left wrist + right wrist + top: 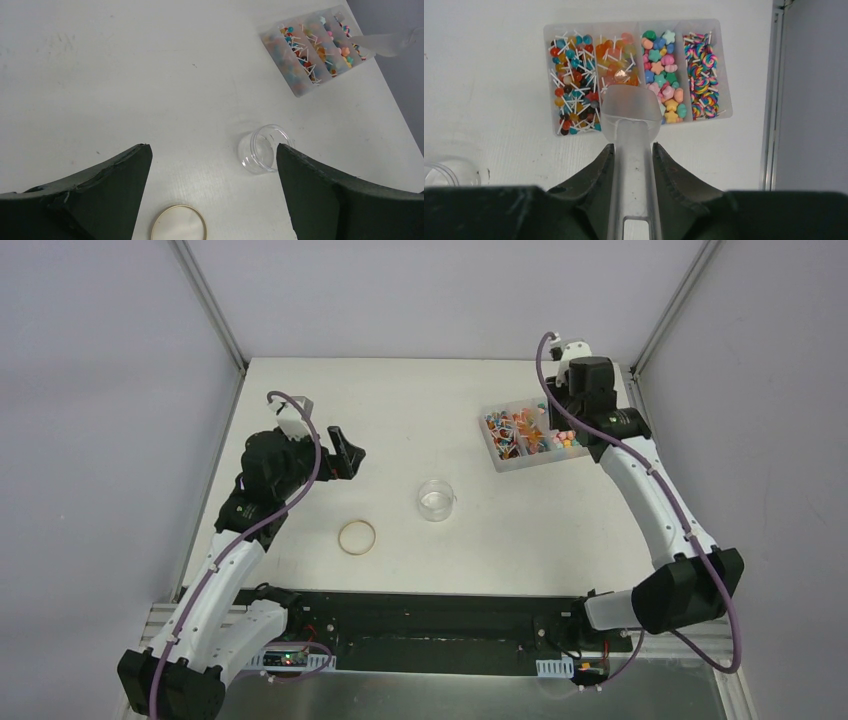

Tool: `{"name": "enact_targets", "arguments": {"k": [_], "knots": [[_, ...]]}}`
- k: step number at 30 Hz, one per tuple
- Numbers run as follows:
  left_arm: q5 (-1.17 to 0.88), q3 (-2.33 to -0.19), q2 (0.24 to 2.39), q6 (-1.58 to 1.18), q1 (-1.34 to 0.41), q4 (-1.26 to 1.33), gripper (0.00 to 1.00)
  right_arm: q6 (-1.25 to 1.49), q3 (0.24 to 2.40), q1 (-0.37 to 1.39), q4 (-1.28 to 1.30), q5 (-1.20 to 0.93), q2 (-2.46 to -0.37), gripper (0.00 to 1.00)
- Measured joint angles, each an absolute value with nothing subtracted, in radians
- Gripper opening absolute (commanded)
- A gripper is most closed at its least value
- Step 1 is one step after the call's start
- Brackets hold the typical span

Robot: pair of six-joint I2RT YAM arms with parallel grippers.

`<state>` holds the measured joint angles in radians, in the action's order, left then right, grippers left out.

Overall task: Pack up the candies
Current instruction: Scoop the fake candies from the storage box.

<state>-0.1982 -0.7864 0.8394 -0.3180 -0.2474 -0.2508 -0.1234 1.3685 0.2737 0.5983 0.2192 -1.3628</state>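
Note:
The candies (663, 70) are small multicoloured sweets filling a clear four-compartment tray (725, 100) at the table's far right, also seen from above (506, 464). My right gripper (633, 146) is shut on the handle of a frosted plastic scoop (631, 112). The scoop's bowl hangs over the tray's near edge, above the two middle compartments; I cannot tell whether it holds anything. My left gripper (212, 150) is open with nothing between its fingers, above the table's left half (348, 462). An open, empty clear jar (262, 149) stands mid-table (436, 499).
A tan ring (357, 537) lies flat on the table, left of and nearer than the jar, also in the left wrist view (178, 223). A metal frame post (774, 100) runs just right of the tray. Grey walls close in the table.

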Motion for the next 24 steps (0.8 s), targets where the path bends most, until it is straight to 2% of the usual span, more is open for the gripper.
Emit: {"name": "enact_targets", "arguments": {"k": [14, 24], "knots": [[-0.157, -0.786, 0.835, -0.302, -0.247, -0.269, 0.99, -0.152, 1.501, 0.244, 0.78, 0.166, -1.528, 0.0], [-0.157, -0.786, 0.828, -0.3, -0.247, -0.269, 0.99, -0.187, 1.522, 0.229, 0.797, 0.134, -1.612, 0.0]]}}
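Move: The orange lollipop candies, second compartment from the left in the candy tray, lie about 13 cm ahead of the right hand, practically in line, and some 23 cm below it. The pastel candies are about 7 cm to their right, the small stick candies some 8 cm to their left. The clear jar stands around 27 cm left of the right hand and 7 cm nearer the base. From the left hand the orange candies are about 23 cm ahead and 46 cm to the right. Keep the scoop pinched in the right gripper and lower it about 6 cm towards the near end of the orange lollipop compartment, creeping forward only slightly. As you sink, tip the fingers down by some 15 degrees so the scoop's bowl points more steeply into the tray. ##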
